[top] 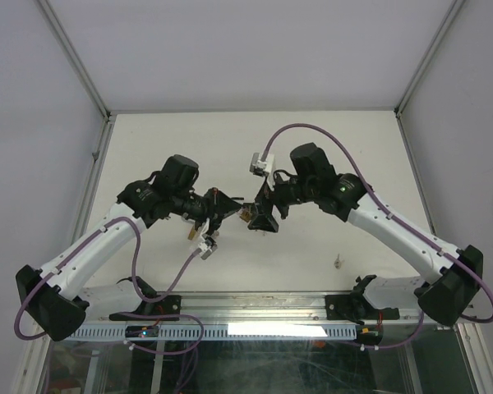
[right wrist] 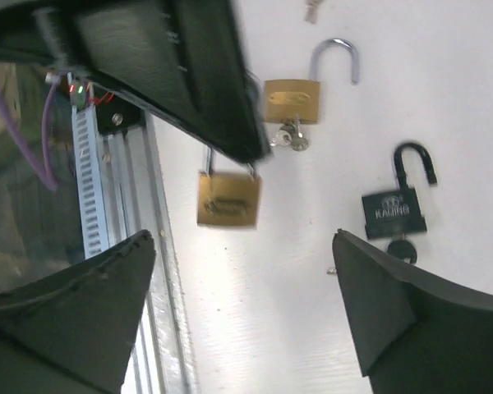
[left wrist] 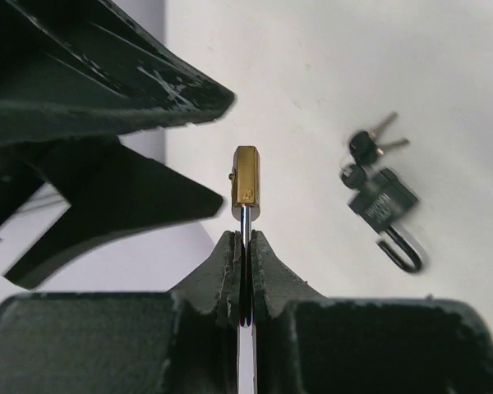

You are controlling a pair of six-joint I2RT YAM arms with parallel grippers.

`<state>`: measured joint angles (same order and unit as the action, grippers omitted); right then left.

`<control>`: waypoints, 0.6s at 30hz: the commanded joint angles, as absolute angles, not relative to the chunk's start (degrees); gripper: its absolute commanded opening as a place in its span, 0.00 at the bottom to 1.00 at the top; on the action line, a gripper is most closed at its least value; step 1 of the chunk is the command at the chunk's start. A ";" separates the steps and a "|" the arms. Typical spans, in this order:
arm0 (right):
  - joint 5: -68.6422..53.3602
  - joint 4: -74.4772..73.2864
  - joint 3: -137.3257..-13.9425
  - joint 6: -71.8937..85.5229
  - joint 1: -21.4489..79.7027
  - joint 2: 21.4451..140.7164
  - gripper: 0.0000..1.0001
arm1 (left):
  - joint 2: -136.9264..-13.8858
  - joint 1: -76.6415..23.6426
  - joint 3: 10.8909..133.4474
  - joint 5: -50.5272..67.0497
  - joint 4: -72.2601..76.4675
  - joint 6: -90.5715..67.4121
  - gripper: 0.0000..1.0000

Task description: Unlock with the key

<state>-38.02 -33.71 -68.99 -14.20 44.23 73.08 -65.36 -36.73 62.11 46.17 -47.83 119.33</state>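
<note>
My left gripper [left wrist: 245,238] is shut on the steel shackle of a brass padlock [left wrist: 246,182], holding it above the table. In the right wrist view the same padlock [right wrist: 228,199] hangs from that gripper. No key shows in its body. My right gripper [right wrist: 243,238] stands open a little below the lock and touches nothing. From above, the two grippers [top: 232,208] [top: 260,218] meet at mid-table with the lock [top: 246,215] between them. Keys show on the other locks lying on the table.
A black padlock [right wrist: 394,213] lies on the table with its shackle open and a bunch of keys [left wrist: 370,146] at its base. A second brass padlock [right wrist: 292,100] lies open with a key [right wrist: 293,138] in it. A small metal piece [top: 338,261] lies near the front rail [top: 255,305].
</note>
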 commanded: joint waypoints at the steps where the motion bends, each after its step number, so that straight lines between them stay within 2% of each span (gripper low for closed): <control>1: -27.93 -24.31 -63.01 -7.22 39.69 64.10 0.99 | -66.50 -39.05 68.45 28.19 -61.56 117.74 0.00; 6: -21.05 -18.80 -56.99 1.65 32.86 57.46 0.99 | -70.48 -42.65 69.28 16.16 -68.04 90.02 0.00; 9: -17.58 -19.29 -56.03 4.00 32.35 56.78 1.00 | -78.44 -45.87 73.54 7.84 -70.39 69.11 0.00; 13: -15.79 -19.59 -56.04 7.26 32.29 56.77 1.00 | -93.61 -45.94 83.95 10.28 -80.90 46.67 0.00; 18: -9.30 -20.14 -55.42 8.91 32.28 53.98 0.99 | -100.40 -45.90 84.62 11.59 -82.95 24.01 0.00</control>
<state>-14.17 -23.09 -55.27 4.99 32.25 57.32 -98.85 -46.04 82.70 12.99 -76.18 52.10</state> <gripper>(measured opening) 0.993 0.032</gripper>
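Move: The left gripper holds the small brass padlock by its shackle. The bare table spot for it lies about 6 cm left and 24 cm below, roughly level fore and aft. From that hand, the large brass padlock is about 13 cm left and 3 cm ahead, the black padlock 8 cm ahead and 4 cm right. From the emptied right gripper, the small key lies about 25 cm right and 5 cm back, the black padlock some 10 cm straight ahead, all far below. Keep the left gripper shut on the padlock's shackle and swing it down about 13 cm and left about 6 cm towards the bare table beside the large brass padlock, turning the wrist until the fingers, now aimed right and down, point straight down. Meanwhile open the right gripper fully and pull it clear to the right and forward, about 12 cm in all, turning it some 40 degrees clockwise. ##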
